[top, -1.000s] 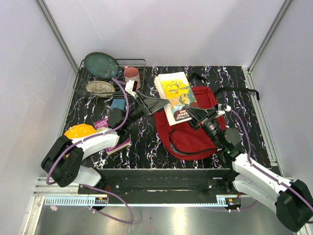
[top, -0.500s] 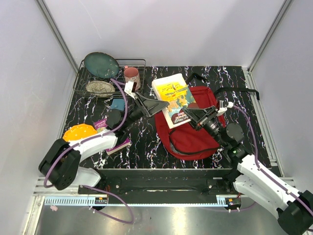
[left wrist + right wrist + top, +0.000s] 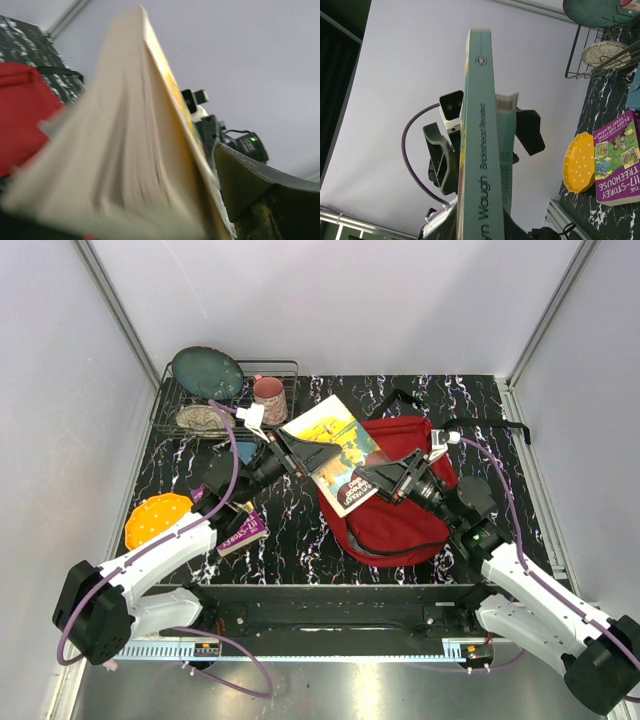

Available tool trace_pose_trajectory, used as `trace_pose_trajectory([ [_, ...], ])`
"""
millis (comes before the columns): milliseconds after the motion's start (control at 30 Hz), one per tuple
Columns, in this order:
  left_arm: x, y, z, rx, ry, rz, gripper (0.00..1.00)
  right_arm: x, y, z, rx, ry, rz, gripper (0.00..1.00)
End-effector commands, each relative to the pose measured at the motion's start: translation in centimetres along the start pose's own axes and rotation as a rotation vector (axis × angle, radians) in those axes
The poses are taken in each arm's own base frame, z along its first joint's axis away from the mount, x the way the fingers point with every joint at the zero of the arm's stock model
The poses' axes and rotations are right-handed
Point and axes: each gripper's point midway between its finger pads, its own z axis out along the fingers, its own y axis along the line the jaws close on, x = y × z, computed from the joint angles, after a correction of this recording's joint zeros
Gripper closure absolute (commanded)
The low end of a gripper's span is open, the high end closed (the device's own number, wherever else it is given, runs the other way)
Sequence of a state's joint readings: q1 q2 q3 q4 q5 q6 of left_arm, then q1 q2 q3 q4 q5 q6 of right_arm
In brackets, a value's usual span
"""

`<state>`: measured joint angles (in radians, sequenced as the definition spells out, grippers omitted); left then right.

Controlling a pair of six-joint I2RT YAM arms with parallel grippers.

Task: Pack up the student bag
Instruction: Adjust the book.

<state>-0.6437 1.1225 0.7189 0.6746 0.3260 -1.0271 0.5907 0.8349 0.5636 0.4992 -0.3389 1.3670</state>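
The student bag point(image 3: 400, 515) is a red backpack lying flat right of the table's middle; its red fabric point(image 3: 20, 115) also shows in the left wrist view. A paperback book point(image 3: 335, 445) with a yellow cover hangs tilted above the bag's left edge. My right gripper point(image 3: 372, 480) is shut on the book's near end, and the pale green spine point(image 3: 480, 150) rises straight out of its jaws. My left gripper point(image 3: 318, 454) stands open around the book's far end, one of its fingers point(image 3: 440, 155) on each side. The page edges point(image 3: 140, 150) fill the left wrist view.
A wire rack point(image 3: 170, 405) at the back left holds a teal plate point(image 3: 207, 372), a speckled plate point(image 3: 200, 418) and a pink mug point(image 3: 268, 392). An orange disc point(image 3: 155, 518) and a purple book point(image 3: 240, 532) lie near the left arm. Black bag straps point(image 3: 490, 425) trail right.
The right gripper has moved the book left and tilted it further over. The left arm has shifted left, uncovering the orange disc.
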Motion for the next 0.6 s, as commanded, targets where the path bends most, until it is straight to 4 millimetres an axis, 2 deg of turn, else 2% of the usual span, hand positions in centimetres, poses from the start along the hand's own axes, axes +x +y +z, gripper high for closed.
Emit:
trace_pose_trajectory([
  [0, -3.8, -0.8, -0.3, -0.038, -0.134, 0.111, 0.07, 2.4, 5.1, -1.1, -0.164, 0.151, -0.098, 1.00],
  [67, -4.0, -0.2, -0.6, -0.072, -0.139, 0.127, 0.08, 2.8, 4.7, -1.4, -0.145, 0.166, -0.104, 1.00],
  [200, -4.6, -0.2, -1.4, -0.095, -0.169, 0.149, 0.18, 2.7, 4.2, -1.7, -0.110, 0.159, -0.139, 1.00],
  [333, -4.7, -0.2, -1.8, -0.102, -0.177, 0.160, 0.49, 2.0, 3.4, -1.6, -0.059, 0.122, -0.156, 1.00],
  [367, -4.8, -0.2, -1.9, -0.101, -0.177, 0.164, 0.68, 1.8, 3.2, -1.5, -0.051, 0.115, -0.160, 1.00],
  [433, -4.6, -0.3, -2.1, -0.096, -0.178, 0.165, 0.84, 1.5, 3.1, -1.3, -0.043, 0.101, -0.164, 0.99],
  [467, -4.6, -0.4, -2.1, -0.093, -0.180, 0.159, 0.99, 1.4, 3.0, -1.2, -0.040, 0.098, -0.161, 0.96],
  [533, -4.4, -0.2, -2.2, -0.090, -0.178, 0.150, 1.00, 1.3, 2.8, -1.0, -0.037, 0.086, -0.146, 0.78],
  [567, -4.3, -0.3, -2.2, -0.084, -0.179, 0.136, 1.00, 1.0, 3.2, -0.9, -0.056, 0.071, -0.146, 0.60],
])
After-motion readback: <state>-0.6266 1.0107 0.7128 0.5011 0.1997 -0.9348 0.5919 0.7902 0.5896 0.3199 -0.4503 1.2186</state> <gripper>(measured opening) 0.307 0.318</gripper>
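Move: The yellow-covered book is already in the right hand by its spine side, its middle about 4 cm ahead and 4 cm left of that hand. From the open left hand the book's middle is some 3 cm to the right, about level ahead and in height. The red bag lies some 30 cm below, roughly 5 cm ahead and 15 cm right of the left hand; the purple book is 22 cm to its left and 4 cm back. The left hand shifts about 3 cm left, pinching the book's pages; the still-gripping right eases back and down. ##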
